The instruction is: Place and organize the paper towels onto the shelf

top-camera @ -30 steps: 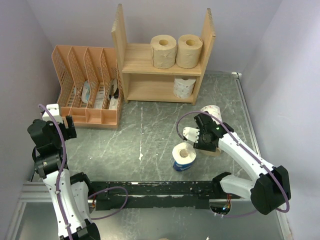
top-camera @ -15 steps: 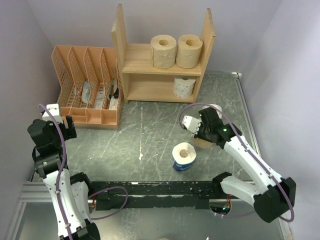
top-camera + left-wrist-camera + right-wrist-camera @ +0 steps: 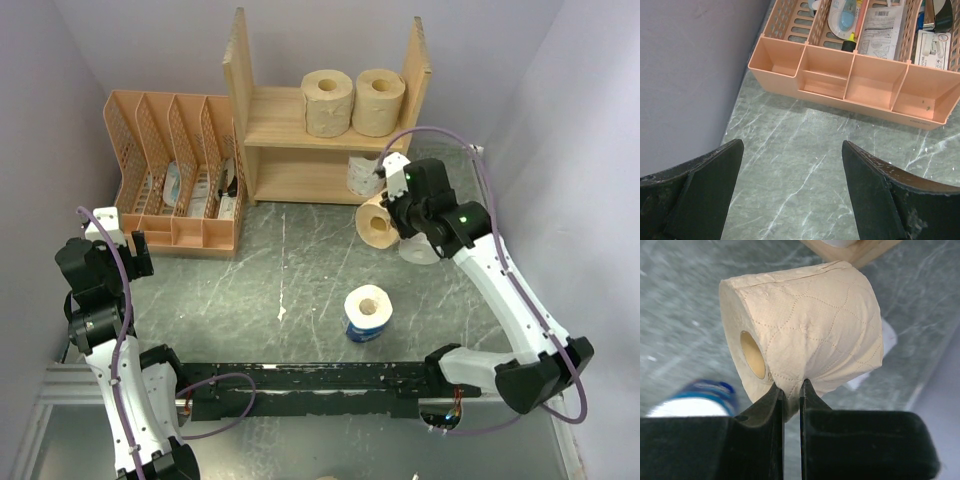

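Observation:
My right gripper (image 3: pixel 390 214) is shut on a tan-brown paper towel roll (image 3: pixel 376 223), pinching its outer layers and holding it above the table in front of the wooden shelf (image 3: pixel 325 135); the wrist view shows the roll (image 3: pixel 805 335) lying sideways above the fingers (image 3: pixel 771 405). Two tan rolls (image 3: pixel 328 100) (image 3: pixel 378 100) stand on the top tier. A white roll (image 3: pixel 360 176) sits on the lower tier, partly hidden. Another white roll (image 3: pixel 421 250) lies on the table under the arm. The blue-wrapped roll (image 3: pixel 368 312) stands mid-table. My left gripper (image 3: pixel 791 145) is open and empty at the left.
An orange lattice file organizer (image 3: pixel 175 170) with stationery stands left of the shelf; its front trays (image 3: pixel 850 85) lie ahead of the left gripper. Walls close in on both sides. A black rail (image 3: pixel 320 380) runs along the near edge.
My right gripper has lifted the tan roll off the table and carried it up and back toward the shelf. The left arm has not moved.

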Robot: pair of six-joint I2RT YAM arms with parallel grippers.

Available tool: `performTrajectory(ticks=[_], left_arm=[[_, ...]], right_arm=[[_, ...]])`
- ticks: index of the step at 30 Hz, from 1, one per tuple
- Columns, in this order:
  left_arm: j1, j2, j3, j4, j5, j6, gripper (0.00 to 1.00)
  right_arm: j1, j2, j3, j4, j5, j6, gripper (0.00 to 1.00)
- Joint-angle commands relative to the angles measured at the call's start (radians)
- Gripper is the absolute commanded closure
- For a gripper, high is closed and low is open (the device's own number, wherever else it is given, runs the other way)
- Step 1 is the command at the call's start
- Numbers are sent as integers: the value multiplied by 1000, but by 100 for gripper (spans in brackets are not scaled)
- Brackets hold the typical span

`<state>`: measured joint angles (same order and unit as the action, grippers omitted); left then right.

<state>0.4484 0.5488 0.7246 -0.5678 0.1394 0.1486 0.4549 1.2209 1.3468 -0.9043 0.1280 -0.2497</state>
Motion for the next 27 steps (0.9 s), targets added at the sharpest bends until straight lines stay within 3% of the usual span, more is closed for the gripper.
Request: performTrajectory(ticks=[1,5,8,14,17,27], left_arm=[[14,-8,15,13,5,-4,9],[14,-7,14,13,5,-4,9],[14,-7,14,13,4,-4,9],[14,-1,15,14,-4,-8,9],[15,-3,15,15,-9,-11,9],[19,15,16,17,-31,-21,8]], right_arm=[[2,-134,47,108,-91,412,100],[2,-283,-36,327,-120,690,100],[2,-301,-60,408,-160,900,100],[18,-218,-86,412,-206,1582,100],[56,-122,0,409,-256,1641,100],[111,147,337,515,-270,1581,100]])
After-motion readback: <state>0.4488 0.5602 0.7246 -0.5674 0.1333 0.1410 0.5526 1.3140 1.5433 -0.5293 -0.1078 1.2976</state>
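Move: The right hand already holds the tan paper towel roll by its edge. The free place on the upper shelf is about 24 cm ahead and 28 cm left of this hand, 2 cm higher. To the right of that place stand two tan rolls, 15 cm and 3 cm left of the hand and equally far ahead. The white roll on the lower shelf is about 20 cm ahead, 4 cm left, 17 cm below. From the left hand, the free place is some 31 cm ahead, 41 cm right, 5 cm higher. Keep the right gripper shut on the tan roll's edge and raise it about 14 cm, easing slightly back, while rolling the wrist left side up. Then swing it left and a little forward towards the upper shelf's free place, dipping briefly before rising again, until about 15 cm left and up overall, turned nearly 90 degrees, fingers pointing left. ##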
